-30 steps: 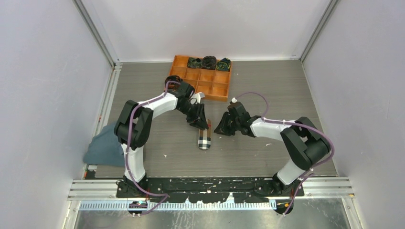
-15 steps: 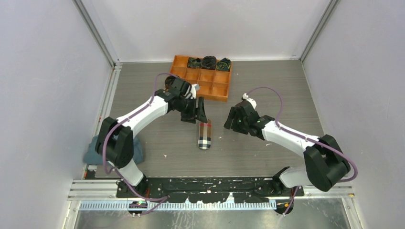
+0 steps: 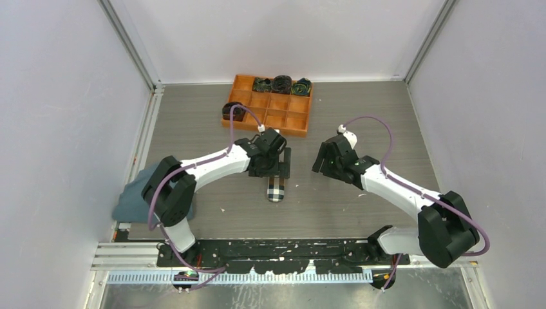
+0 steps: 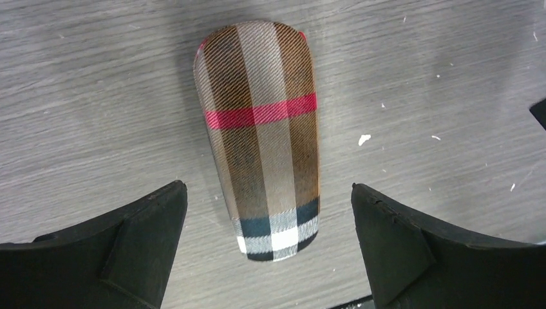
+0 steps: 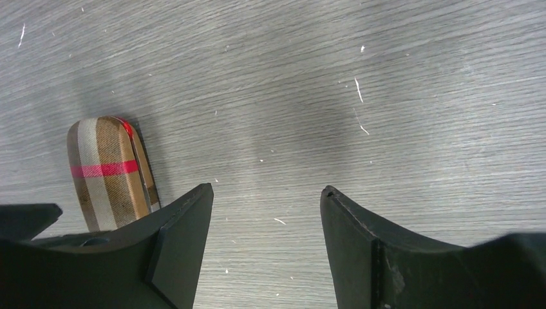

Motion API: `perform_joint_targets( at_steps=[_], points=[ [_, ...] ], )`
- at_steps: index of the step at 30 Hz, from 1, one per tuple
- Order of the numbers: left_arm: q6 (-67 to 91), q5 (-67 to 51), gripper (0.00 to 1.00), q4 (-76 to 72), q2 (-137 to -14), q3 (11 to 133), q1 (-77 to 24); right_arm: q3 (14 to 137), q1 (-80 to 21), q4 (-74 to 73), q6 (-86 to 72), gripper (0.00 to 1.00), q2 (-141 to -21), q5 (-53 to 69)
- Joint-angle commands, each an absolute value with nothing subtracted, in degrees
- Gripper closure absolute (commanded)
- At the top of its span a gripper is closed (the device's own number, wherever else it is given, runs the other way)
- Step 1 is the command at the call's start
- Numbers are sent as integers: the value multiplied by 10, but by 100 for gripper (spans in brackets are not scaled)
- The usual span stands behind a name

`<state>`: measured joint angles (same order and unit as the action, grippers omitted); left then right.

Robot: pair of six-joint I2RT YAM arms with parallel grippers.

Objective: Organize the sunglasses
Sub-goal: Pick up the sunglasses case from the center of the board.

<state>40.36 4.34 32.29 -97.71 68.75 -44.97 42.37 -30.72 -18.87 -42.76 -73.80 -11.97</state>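
Note:
A tan-and-black plaid case [image 3: 275, 187] lies shut on the table, its length running near to far. The sunglasses are out of view. My left gripper [image 3: 277, 172] hovers over the far end of the case, wide open. In the left wrist view the case [image 4: 264, 135] lies between the spread fingers of that gripper [image 4: 269, 187], touching neither. To the right of the case my right gripper [image 3: 319, 164] is open over bare table. The right wrist view has the case [image 5: 106, 170] left of the empty gripper [image 5: 267, 188].
An orange divided tray [image 3: 267, 109] stands at the back, with three dark rolled items [image 3: 281, 84] in its far row. Another dark roll [image 3: 233, 111] lies by the tray's left side. A grey-blue cloth [image 3: 138, 199] hangs over the table's left edge.
Both grippers have opened. The left gripper turned, staying over the case's far end. The right gripper drew back to the right, away from the case.

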Motion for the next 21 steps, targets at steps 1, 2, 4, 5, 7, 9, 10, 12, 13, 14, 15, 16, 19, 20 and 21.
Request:
perform_joint_targets(
  at_steps=[1, 2, 4, 5, 7, 9, 10, 12, 13, 14, 15, 16, 19, 20, 21],
  points=[
    [425, 74, 0, 277, -1009, 696, -465, 414, -301, -192, -417, 32, -718, -136],
    [426, 85, 0, 284, -1020, 703, -469, 413, -299, -191, -417, 32, -721, -132],
    [428, 106, 0, 293, -1040, 713, -473, 413, -297, -191, -417, 32, -724, -126],
    [428, 108, 0, 294, -1051, 716, -472, 413, -297, -190, -417, 32, -723, -124],
    [427, 101, 0, 291, -1066, 720, -473, 412, -296, -188, -417, 32, -722, -123],
    [426, 87, 3, 286, -1082, 726, -473, 413, -296, -187, -417, 32, -721, -122],
    [426, 83, 8, 287, -1088, 729, -473, 414, -295, -187, -417, 32, -722, -122],
    [426, 81, 17, 294, -1093, 737, -473, 417, -295, -189, -416, 32, -723, -120],
    [422, 80, 23, 297, -1091, 739, -473, 418, -295, -190, -415, 32, -722, -119],
    [412, 78, 29, 296, -1086, 741, -473, 417, -295, -190, -415, 32, -722, -119],
    [398, 75, 37, 292, -1077, 739, -472, 416, -294, -190, -415, 32, -720, -119],
    [380, 70, 42, 288, -1068, 738, -471, 415, -294, -190, -415, 33, -719, -119],
    [288, -48, 56, 267, -1029, 732, -455, 415, -292, -193, -414, 32, -712, -119],
    [260, -97, 59, 268, -1018, 732, -443, 414, -292, -193, -413, 33, -709, -119],
    [231, -149, 61, 270, -1008, 730, -431, 414, -291, -194, -413, 32, -706, -120]
  ],
)
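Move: The sunglasses case, in line between the left hand's open fingers, has its middle about 5 cm below that hand, 2 cm to its right and 1 cm ahead. The orange tray's middle stands some 27 cm ahead and 1 cm to the left, at about the case's height; the dark bundle in its near left corner is roughly 25 cm ahead and 14 cm left. From the right hand, the case lies about 15 cm left, 2 cm back and 5 cm down. The left hand sinks about 4.5 cm with its fingers wide open, so that they come down on either side of the sunglasses case near its middle, and eases roughly 2 cm to the right. The fingers then close to a little over half open and pinch the case's two long sides, after which the wrist turns about 5 to 10 degrees clockwise and the hand just begins to come up, by barely half a centimetre. ##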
